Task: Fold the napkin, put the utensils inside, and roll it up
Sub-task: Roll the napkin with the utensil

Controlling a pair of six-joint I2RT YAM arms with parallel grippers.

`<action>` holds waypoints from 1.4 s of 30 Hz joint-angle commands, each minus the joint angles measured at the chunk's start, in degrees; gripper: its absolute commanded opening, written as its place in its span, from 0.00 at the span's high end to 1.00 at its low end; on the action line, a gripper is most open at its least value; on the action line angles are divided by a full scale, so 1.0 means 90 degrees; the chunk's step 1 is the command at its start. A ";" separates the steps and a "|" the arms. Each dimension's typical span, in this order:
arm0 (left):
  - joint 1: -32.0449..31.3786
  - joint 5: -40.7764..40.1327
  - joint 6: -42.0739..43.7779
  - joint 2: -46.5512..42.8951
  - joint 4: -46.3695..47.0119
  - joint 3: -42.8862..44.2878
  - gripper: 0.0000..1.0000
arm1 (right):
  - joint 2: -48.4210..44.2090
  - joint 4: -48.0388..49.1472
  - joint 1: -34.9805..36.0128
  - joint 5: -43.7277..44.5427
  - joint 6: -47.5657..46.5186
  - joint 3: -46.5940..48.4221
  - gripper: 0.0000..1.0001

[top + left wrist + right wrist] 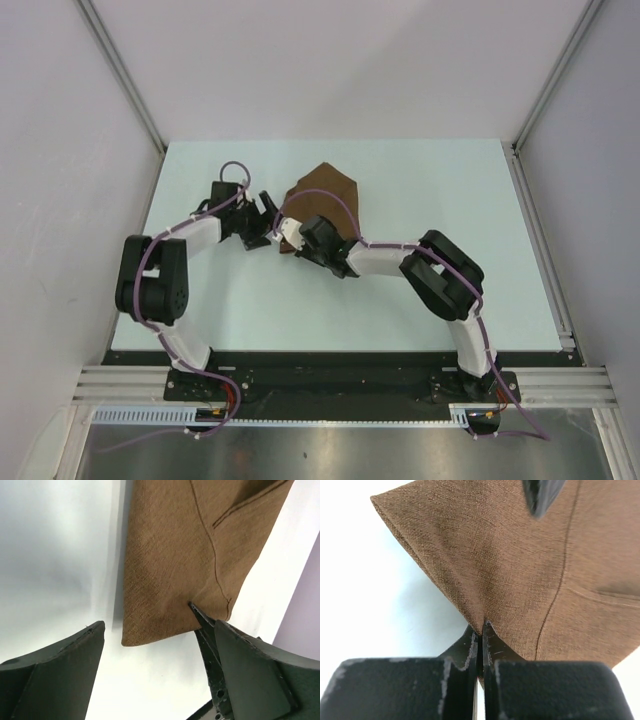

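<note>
The brown napkin [325, 190] lies folded on the table behind both grippers, with one corner pointing away. My right gripper [482, 626] is shut on the napkin's [520, 565] near edge and bunches the cloth into a small pleat at its tips. It sits at the cloth's near left corner [284, 238]. My left gripper [262, 220] stands open just left of it. Its jaws are wide apart [159, 627] on either side of the napkin's [175, 565] rounded corner, and nothing is gripped. The right gripper's fingertips [200, 617] show against that corner. The utensils are out of view.
The pale table [400, 300] is bounded by grey walls with metal rails on the left [120, 70] and right [560, 80]. Both arm bases stand on the black strip [330, 385] at the near edge. The right arm's elbow [445, 275] rises over the table's right half.
</note>
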 commanded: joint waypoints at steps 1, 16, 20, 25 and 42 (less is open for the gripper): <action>0.0046 -0.0602 0.0046 -0.0884 0.0190 -0.0695 0.03 | -0.0358 -0.2125 -0.0015 -0.1228 0.0633 0.0476 1.00; -0.0393 -0.1763 0.0356 -0.4029 0.1803 -0.3696 0.02 | -0.0213 -0.4099 -0.0395 -0.3915 0.1581 0.1344 1.00; -0.0813 -0.2086 0.0786 -0.4655 0.1461 -0.3833 0.03 | 0.0178 -0.4715 -0.0659 -0.4872 0.1708 0.1911 1.00; -0.1632 -0.2593 0.1333 -0.5270 0.1207 -0.3872 0.04 | 0.0783 -0.5730 -0.0933 -0.5869 0.1660 0.2731 1.00; -0.2366 -0.3239 0.2086 -0.4149 0.2183 -0.3912 0.13 | 0.2210 -0.7050 -0.1538 -0.7022 0.1630 0.4129 1.00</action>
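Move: The right gripper is already shut on the napkin's near edge; the bare table it is drawn onto starts there and reaches about 10 cm straight back and 2 cm lower. The napkin's near left corner lies about 8 cm left of that grip and 2 cm back. From the open left gripper, that corner is about 6 cm back, 3 cm right and 4 cm below, and the right fingertips are some 11 cm right, 3 cm back and 3 cm below. Keep the right fingers pinched on the napkin's near edge and drag it about 10 cm straight back, low over the table, tipping the wrist some 70 degrees until the fingers point down and back. Meanwhile, bring the open left gripper back about 12 cm, first swinging left, then rising and returning right, and finally dipping beside the near left corner, its fingers turned more forward and kept open. ##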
